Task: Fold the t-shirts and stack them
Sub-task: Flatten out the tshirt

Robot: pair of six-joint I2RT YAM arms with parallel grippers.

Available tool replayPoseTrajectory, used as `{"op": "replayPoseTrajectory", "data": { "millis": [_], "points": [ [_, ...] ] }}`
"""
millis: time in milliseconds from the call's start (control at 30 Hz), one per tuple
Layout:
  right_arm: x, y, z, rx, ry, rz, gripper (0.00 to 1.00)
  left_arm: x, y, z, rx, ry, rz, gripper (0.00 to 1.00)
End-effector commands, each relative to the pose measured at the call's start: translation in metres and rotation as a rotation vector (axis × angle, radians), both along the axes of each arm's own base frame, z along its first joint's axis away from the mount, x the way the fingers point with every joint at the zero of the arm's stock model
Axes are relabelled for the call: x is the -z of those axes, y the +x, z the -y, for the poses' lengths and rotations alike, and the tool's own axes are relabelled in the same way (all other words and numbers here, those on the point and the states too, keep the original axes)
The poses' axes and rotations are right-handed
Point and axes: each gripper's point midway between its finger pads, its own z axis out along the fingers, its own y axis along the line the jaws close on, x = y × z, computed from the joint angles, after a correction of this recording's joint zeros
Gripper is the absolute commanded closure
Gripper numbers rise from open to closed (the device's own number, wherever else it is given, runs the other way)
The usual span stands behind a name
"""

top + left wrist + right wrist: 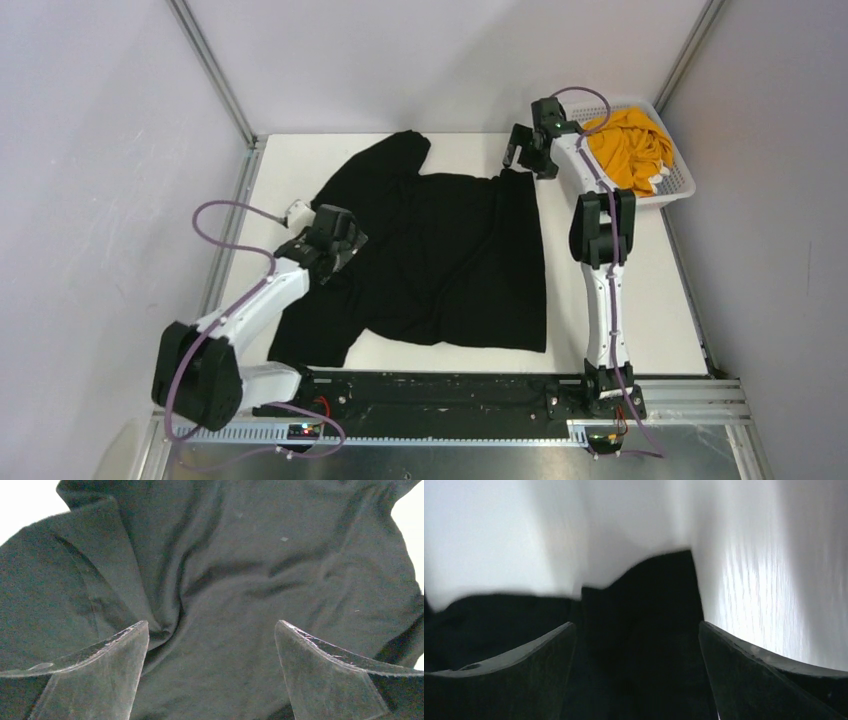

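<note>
A large black t-shirt (445,260) lies spread on the white table (640,310), one sleeve bunched at the far left. My left gripper (338,243) hovers over the shirt's left side, jaws open; in the left wrist view its clear fingers (120,660) frame wrinkled black cloth (225,580). My right gripper (522,152) is open just above the shirt's far right corner; the right wrist view shows that corner (649,605) between its dark fingers (744,670). A mustard-yellow t-shirt (630,148) lies crumpled in the basket.
A white plastic lattice basket (682,185) stands at the far right corner of the table. Grey walls and metal frame posts enclose the table on three sides. A black rail (450,392) carries both arm bases at the near edge.
</note>
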Motion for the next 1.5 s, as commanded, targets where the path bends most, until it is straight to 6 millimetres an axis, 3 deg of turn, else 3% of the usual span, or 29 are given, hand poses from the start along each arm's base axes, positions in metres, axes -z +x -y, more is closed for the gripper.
{"op": "replayPoseTrajectory", "data": {
  "millis": [0, 33, 67, 100, 133, 167, 200, 233, 267, 300, 333, 433, 533, 733, 833, 1033, 1200, 1300, 1400, 1467],
  "points": [
    [-0.087, -0.030, -0.031, -0.084, -0.025, 0.141, 0.03, -0.046, 0.012, -0.029, -0.053, 0.103, 0.127, 0.00],
    [-0.086, -0.049, -0.032, -0.075, -0.016, 0.116, 0.03, -0.048, 0.014, -0.029, -0.031, 0.112, 0.124, 0.00],
    [-0.067, -0.069, -0.038, -0.086, -0.009, 0.072, 0.03, -0.055, 0.019, -0.027, -0.014, 0.098, 0.133, 0.00],
    [-0.074, -0.080, -0.041, -0.075, 0.014, 0.083, 0.03, -0.051, 0.021, -0.026, 0.013, 0.120, 0.111, 0.00],
    [-0.048, -0.102, -0.051, -0.102, 0.043, 0.033, 0.03, -0.060, 0.029, -0.024, 0.049, 0.138, 0.117, 0.00],
    [-0.062, -0.111, -0.055, -0.099, 0.074, 0.065, 0.03, -0.051, 0.034, -0.022, 0.071, 0.157, 0.081, 0.00],
    [-0.040, -0.130, -0.063, -0.122, 0.095, 0.032, 0.03, -0.058, 0.045, -0.016, 0.110, 0.156, 0.088, 0.00],
    [-0.053, -0.137, -0.072, -0.130, 0.132, 0.069, 0.03, -0.046, 0.051, -0.004, 0.165, 0.133, 0.044, 0.00],
    [-0.031, -0.157, -0.071, -0.127, 0.130, 0.016, 0.03, -0.053, 0.065, 0.001, 0.194, 0.122, 0.058, 0.00],
    [-0.037, -0.164, -0.079, -0.136, 0.159, 0.035, 0.03, -0.035, 0.070, 0.013, 0.236, 0.088, 0.005, 0.00],
    [-0.022, -0.179, -0.079, -0.143, 0.161, -0.005, 0.02, -0.038, 0.080, 0.018, 0.256, 0.074, 0.013, 0.00],
    [-0.006, -0.200, -0.089, -0.178, 0.196, -0.054, 0.03, -0.007, 0.095, 0.030, 0.298, 0.052, -0.062, 0.00],
    [0.019, -0.211, -0.073, -0.107, 0.130, -0.127, 0.03, 0.021, 0.109, 0.034, 0.294, 0.032, -0.121, 0.00],
    [0.041, -0.208, -0.042, 0.013, 0.125, -0.177, 0.03, 0.055, 0.127, 0.030, 0.224, -0.007, -0.184, 0.00],
    [0.045, -0.193, -0.031, 0.076, 0.178, -0.176, 0.03, 0.052, 0.146, 0.034, 0.190, -0.023, -0.155, 0.00],
    [0.048, -0.174, 0.011, 0.179, 0.175, -0.176, 0.03, 0.059, 0.175, 0.036, 0.161, -0.067, -0.144, 0.00],
    [0.041, -0.149, 0.027, 0.203, 0.200, -0.143, 0.03, 0.065, 0.197, 0.038, 0.172, -0.103, -0.137, 0.00],
    [0.040, -0.145, 0.029, 0.206, 0.195, -0.145, 0.03, 0.070, 0.207, 0.039, 0.172, -0.127, -0.137, 0.00],
    [0.029, -0.144, 0.034, 0.216, 0.175, -0.123, 0.02, 0.066, 0.213, 0.030, 0.147, -0.122, -0.122, 0.00],
    [0.015, -0.143, 0.038, 0.219, 0.166, -0.094, 0.02, 0.053, 0.217, 0.023, 0.132, -0.105, -0.093, 0.00]
  ]
}}
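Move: The spread black t-shirt lies under both hands. Its middle is about 4 cm ahead and 24 cm right of the left hand, some 7 cm below, and about 27 cm back and 27 cm left of the right hand, 4 cm below. From the left hand, the far sleeve is 34 cm ahead, 14 cm right; the near sleeve 22 cm back, 8 cm left. The far hem corner sits 2 cm back and 3 cm right of the right hand, and the basket 33 cm right, 4 cm ahead. Back and somewhat left, the open right hand arcs about 22 cm over the t-shirt, comes down near the hem, then slides forward and right, the wrist turning some 20 degrees clockwise. The open left hand rises a little, reaches forward about 10 cm while sinking onto the cloth, then pushes it another 10 cm towards the far sleeve. ##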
